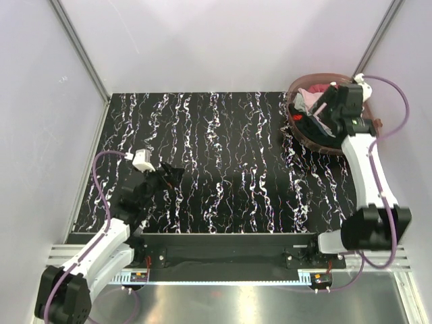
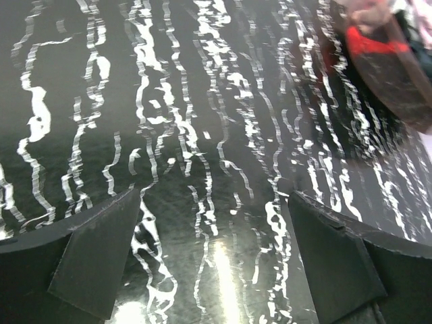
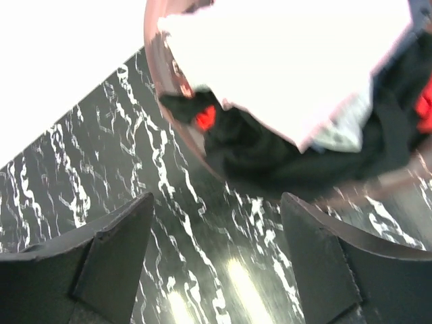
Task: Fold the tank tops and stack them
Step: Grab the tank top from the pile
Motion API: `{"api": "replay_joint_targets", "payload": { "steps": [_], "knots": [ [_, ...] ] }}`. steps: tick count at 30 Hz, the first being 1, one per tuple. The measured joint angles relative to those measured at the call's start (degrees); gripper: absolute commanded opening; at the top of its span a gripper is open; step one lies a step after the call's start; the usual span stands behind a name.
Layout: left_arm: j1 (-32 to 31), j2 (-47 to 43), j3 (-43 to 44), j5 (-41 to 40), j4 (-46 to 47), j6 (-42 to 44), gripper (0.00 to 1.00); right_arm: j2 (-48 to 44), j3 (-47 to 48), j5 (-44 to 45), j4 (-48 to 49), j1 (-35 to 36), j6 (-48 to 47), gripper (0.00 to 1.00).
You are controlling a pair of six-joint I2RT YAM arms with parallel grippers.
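The tank tops lie bunched in a round brownish basket (image 1: 325, 150) at the table's back right. A pale pink top (image 1: 311, 100) is uppermost, with a black one (image 1: 309, 125) under it. In the right wrist view the pink top (image 3: 290, 61) is washed out almost white, over black cloth (image 3: 270, 158), red patches (image 3: 206, 117) and a bit of grey (image 3: 341, 135). My right gripper (image 1: 327, 113) hangs over the basket, open (image 3: 216, 260), with nothing between its fingers. My left gripper (image 1: 169, 177) is open (image 2: 216, 260) low over the table's front left, holding nothing.
The black, white-veined tabletop (image 1: 229, 155) stretches between the two arms. White walls with metal corner posts (image 1: 81, 50) close the cell on three sides. The basket (image 2: 388, 64) shows blurred at the upper right of the left wrist view.
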Motion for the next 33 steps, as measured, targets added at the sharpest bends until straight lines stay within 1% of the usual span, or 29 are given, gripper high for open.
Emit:
{"api": "replay_joint_targets", "payload": {
  "steps": [4, 8, 13, 14, 15, 16, 17, 18, 19, 21, 22, 25, 27, 29, 33],
  "knots": [
    [-2.3, 1.5, 0.1, 0.3, 1.9, 0.5, 0.99, 11.8, 11.1, 0.4, -1.6, -0.2, -0.4, 0.84],
    [-4.4, 4.1, 0.7, 0.3, 2.3, 1.2, 0.99, 23.0, 20.7, 1.4, -3.7, -0.2, -1.5, 0.82],
    [-7.1, 4.9, 1.3, 0.1, 2.6, 1.9, 0.99, 36.2, 31.0, 4.3, -6.9, -0.3, -3.3, 0.79],
    [-7.5, 4.9, 1.3, 0.0, 2.6, 2.0, 0.99, 38.5, 33.1, 5.1, -7.8, -0.3, -3.7, 0.69],
    [-7.9, 4.9, 1.5, 0.0, 2.6, 2.2, 0.99, 40.5, 35.0, 5.9, -8.6, -0.3, -4.4, 0.65],
    [-8.1, 5.0, 1.6, -0.2, 2.6, 2.3, 0.99, 42.6, 37.2, 6.7, -9.3, -0.3, -4.9, 0.59],
    [-8.4, 5.0, 1.8, -0.3, 2.6, 2.4, 0.99, 44.5, 39.1, 7.5, -10.0, -0.3, -5.4, 0.40],
    [-8.6, 5.1, 2.0, -0.4, 2.7, 2.6, 0.99, 46.0, 40.6, 8.4, -10.9, -0.3, -6.3, 0.35],
    [-8.7, 5.1, 2.1, -0.6, 2.6, 2.6, 0.99, 46.8, 41.5, 9.0, -11.6, -0.3, -6.5, 0.28],
    [-9.0, 5.2, 2.4, -0.9, 2.6, 2.9, 0.99, 47.1, 41.7, 9.8, -12.2, -0.4, -7.3, 0.02],
    [-9.0, 5.3, 2.6, -1.0, 2.6, 2.9, 0.99, 47.0, 41.7, 9.9, -12.2, -0.4, -7.5, 0.00],
    [-9.2, 5.8, 3.0, -1.3, 2.5, 3.1, 0.99, 46.2, 41.4, 9.9, -12.1, -0.4, -7.6, 0.00],
    [-9.3, 5.8, 3.1, -1.7, 2.3, 3.3, 0.99, 43.9, 38.5, 9.4, -10.8, -0.3, -7.7, 0.00],
    [-9.4, 5.7, 3.1, -2.0, 2.2, 3.5, 0.99, 39.2, 33.3, 8.5, -9.4, 0.0, -8.0, 0.00],
    [-9.6, 5.2, 3.1, -2.6, 1.9, 3.9, 0.99, 27.6, 27.9, 6.9, -8.7, 2.2, -9.8, 0.00]
  ]
}}
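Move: The pale pink tank top lies in the basket about 15 cm ahead of the right hand, 3 cm to its right and some 13 cm lower. Black cloth shows roughly 8 cm nearer than it, at about the same sideways place; a red patch lies about 6 cm nearer and 4 cm to the left of it. From the left hand, the tank top is about 25 cm ahead and 43 cm to the right, at much the same height. The right hand swoops forward about 15 cm and down 11 into the basket, veering a little right and tipping some 20 degrees fingers-down, shuts its open fingers on the pink tank top, then rises about 8 cm while drawing back and left with the cloth pinched. The left hand, still open and empty, shifts about 4 cm right towards the basket, turning slightly clockwise, then waits. ##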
